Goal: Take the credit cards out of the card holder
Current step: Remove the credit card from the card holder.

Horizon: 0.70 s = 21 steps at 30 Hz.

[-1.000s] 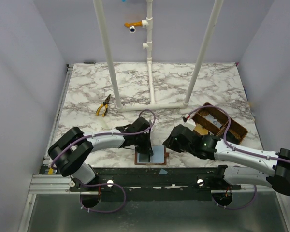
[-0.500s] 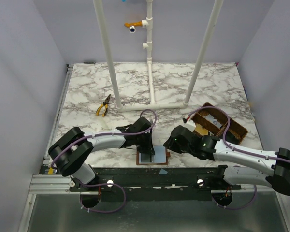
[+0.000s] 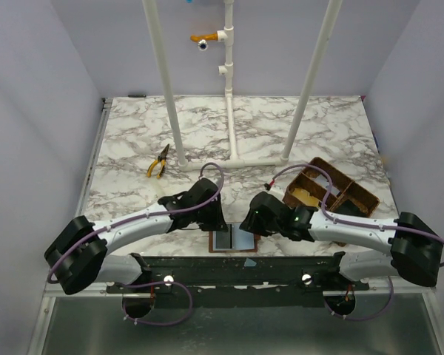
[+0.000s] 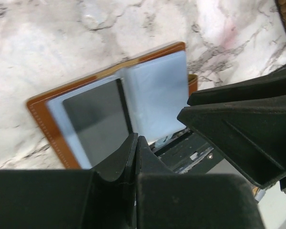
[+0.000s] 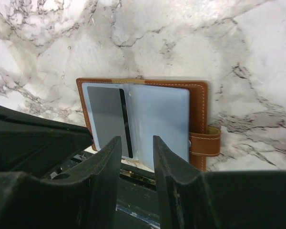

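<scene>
The card holder (image 3: 234,241), a brown leather bifold, lies open at the table's near edge with its blue-grey pockets (image 5: 159,121) facing up. One dark credit card (image 5: 104,116) sits in its left pocket (image 4: 96,121); the right pocket looks empty. A snap tab (image 5: 205,141) sticks out on the right side. My left gripper (image 4: 136,141) is shut with nothing in it, its tip at the holder's near edge by the centre fold. My right gripper (image 5: 135,141) stands open over the same near edge, beside the fold, nothing between its fingers. In the top view both grippers (image 3: 214,220) (image 3: 249,223) flank the holder.
A brown woven divided basket (image 3: 330,192) stands at the right, just behind my right arm. Yellow-handled pliers (image 3: 159,161) lie at the back left. A white pipe frame (image 3: 233,158) stands on the table's middle. The table's near edge and the black rail (image 3: 229,266) run right below the holder.
Both arms have shifted: the left arm's elbow swung down and left, and the right gripper moved left onto the card holder, uncovering the basket. The holder has not moved.
</scene>
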### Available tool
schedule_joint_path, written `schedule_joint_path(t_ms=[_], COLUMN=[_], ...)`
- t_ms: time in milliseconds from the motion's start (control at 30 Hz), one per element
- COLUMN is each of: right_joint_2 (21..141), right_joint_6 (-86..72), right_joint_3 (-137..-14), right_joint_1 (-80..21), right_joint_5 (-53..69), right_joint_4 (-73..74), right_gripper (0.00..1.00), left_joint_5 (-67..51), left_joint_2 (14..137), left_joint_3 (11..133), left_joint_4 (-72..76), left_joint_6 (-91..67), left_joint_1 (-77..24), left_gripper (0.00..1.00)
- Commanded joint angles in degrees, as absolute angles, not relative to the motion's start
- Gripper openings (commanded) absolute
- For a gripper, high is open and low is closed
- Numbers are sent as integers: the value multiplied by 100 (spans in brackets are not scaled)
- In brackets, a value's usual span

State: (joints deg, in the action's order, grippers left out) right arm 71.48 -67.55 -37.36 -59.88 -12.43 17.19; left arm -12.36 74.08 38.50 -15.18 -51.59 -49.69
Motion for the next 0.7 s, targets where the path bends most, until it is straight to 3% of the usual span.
schedule_joint_path(t_ms=[0,667], right_joint_2=[7550,8552], right_joint_6=[-6619,-6718], right_joint_3=[-3976,-3955], right_joint_1=[-5959,-5964], right_joint_5=[-823,-332], right_joint_4=[1153,405], right_gripper=[36,36], left_joint_5=[-829,-1251], left_joint_2=[7071,7349], left_joint_3=[3610,3219], left_joint_4=[-1887,-1409], left_joint_6=[-5011,-4657], left_joint_1=[-4777,-4438], left_gripper=[2,0])
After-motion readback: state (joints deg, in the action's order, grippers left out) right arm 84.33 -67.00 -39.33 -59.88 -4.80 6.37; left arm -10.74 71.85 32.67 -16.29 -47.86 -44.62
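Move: The gray card in the open card holder lies about 5 cm below the left hand and 1 cm back of it, nearly underneath. From the right hand it is some 7 cm to the left, 1 cm back and 4 cm down. The holder's clear sleeve page lies right of the card, about 1 cm back of the right hand and straight below it sideways; the clasp strap is roughly 5 cm right and 2 cm back of the right hand. The left hand, fingers staying shut, sweeps about 4 cm to its left and sinks 3 cm, from over the gray card to low over the holder's left edge, all but stopping there. Alongside it the right hand travels some 4 cm left and 3 cm down from over the clear sleeve page to the card's black stripe, tipping slightly, its fingers staying partly open and not closing on anything. ##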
